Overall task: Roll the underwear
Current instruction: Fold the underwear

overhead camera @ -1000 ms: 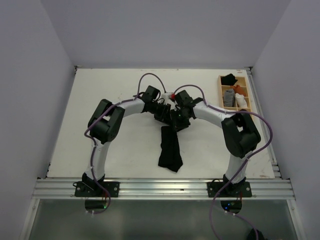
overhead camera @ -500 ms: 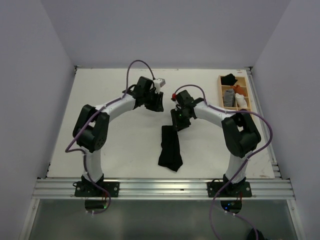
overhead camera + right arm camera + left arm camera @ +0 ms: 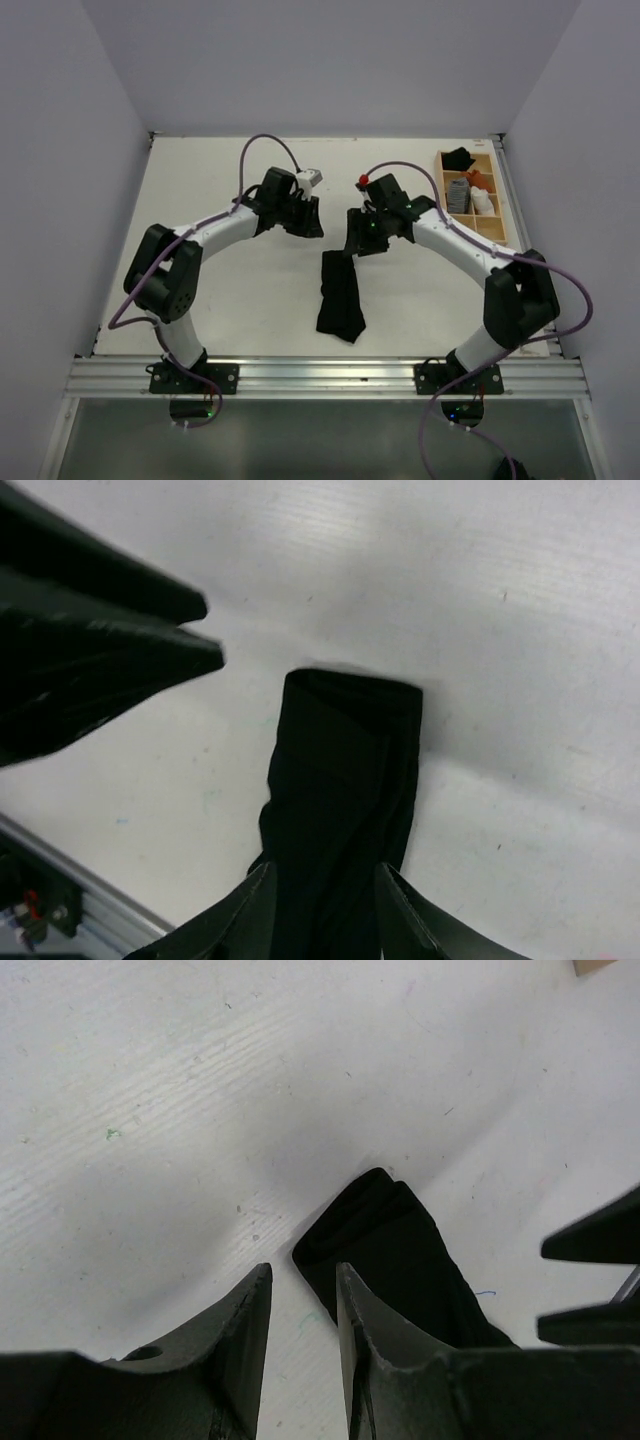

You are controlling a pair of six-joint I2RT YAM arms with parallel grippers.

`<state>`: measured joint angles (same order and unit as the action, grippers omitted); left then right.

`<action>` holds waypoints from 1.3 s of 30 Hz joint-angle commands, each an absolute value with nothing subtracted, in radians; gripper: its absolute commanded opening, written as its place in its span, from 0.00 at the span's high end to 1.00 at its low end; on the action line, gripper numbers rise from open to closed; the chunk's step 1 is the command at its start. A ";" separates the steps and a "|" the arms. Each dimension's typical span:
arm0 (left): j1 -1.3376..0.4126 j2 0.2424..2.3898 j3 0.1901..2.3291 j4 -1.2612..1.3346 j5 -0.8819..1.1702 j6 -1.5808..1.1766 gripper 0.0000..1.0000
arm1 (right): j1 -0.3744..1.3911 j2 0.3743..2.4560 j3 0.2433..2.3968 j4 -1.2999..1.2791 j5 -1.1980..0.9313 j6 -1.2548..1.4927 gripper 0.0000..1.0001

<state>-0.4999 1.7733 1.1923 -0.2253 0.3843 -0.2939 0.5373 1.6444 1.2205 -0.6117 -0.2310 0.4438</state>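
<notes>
The underwear (image 3: 340,296) is a black garment folded into a long narrow strip, lying flat on the white table between the two arms. Its far end (image 3: 385,1230) lies just ahead of my left gripper (image 3: 303,1272), which is open with a corner of the fabric showing between its fingers. In the top view the left gripper (image 3: 306,218) sits up and left of the strip's far end. My right gripper (image 3: 358,238) hovers at that far end. In its own view the right gripper (image 3: 320,876) is open above the underwear (image 3: 340,770), which shows between the fingers.
A wooden tray (image 3: 443,186) at the back right holds a black item (image 3: 458,157), a grey striped roll (image 3: 458,192) and a white roll (image 3: 483,202). A metal rail (image 3: 320,375) runs along the table's near edge. The left gripper (image 3: 100,650) shows in the right wrist view.
Both grippers were together at the strip's far end. The left one opened and drew back to the left. The right one then opened and let go of the fabric, which now lies flat.
</notes>
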 commanded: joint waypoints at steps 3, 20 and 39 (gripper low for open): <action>-0.515 1.821 1.223 -0.141 0.454 -0.313 0.64 | 0.629 1.496 1.072 -0.621 -0.272 0.578 0.52; -0.532 1.930 1.250 -0.126 0.476 -0.304 0.65 | 0.813 1.463 0.888 -0.502 -0.181 0.787 0.53; -0.541 1.953 1.242 -0.127 0.462 -0.299 0.67 | 0.850 1.502 0.871 -0.546 -0.153 0.799 0.54</action>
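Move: The folded underwear lies lengthwise between the hands. Its near hem, where the right hand is bound, lies about 18 cm back from that hand, 3 cm left and 9 cm below; the far end is just 1 cm ahead of it and 4 cm left, some 9 cm down. For the left hand, that far end lies about 4 cm back, 5 cm right and 8 cm below. No contact can be made out for either hand. The right hand heads for the underwear's near hem, passing back over the cloth about 14 cm, rising slightly before sinking some 5 cm overall, its fingers tilting about 10 degrees to point more steeply down. Meanwhile the left hand sinks about 5 cm and shifts some 3 cm right towards the far end. Both grippers stay partly open. ##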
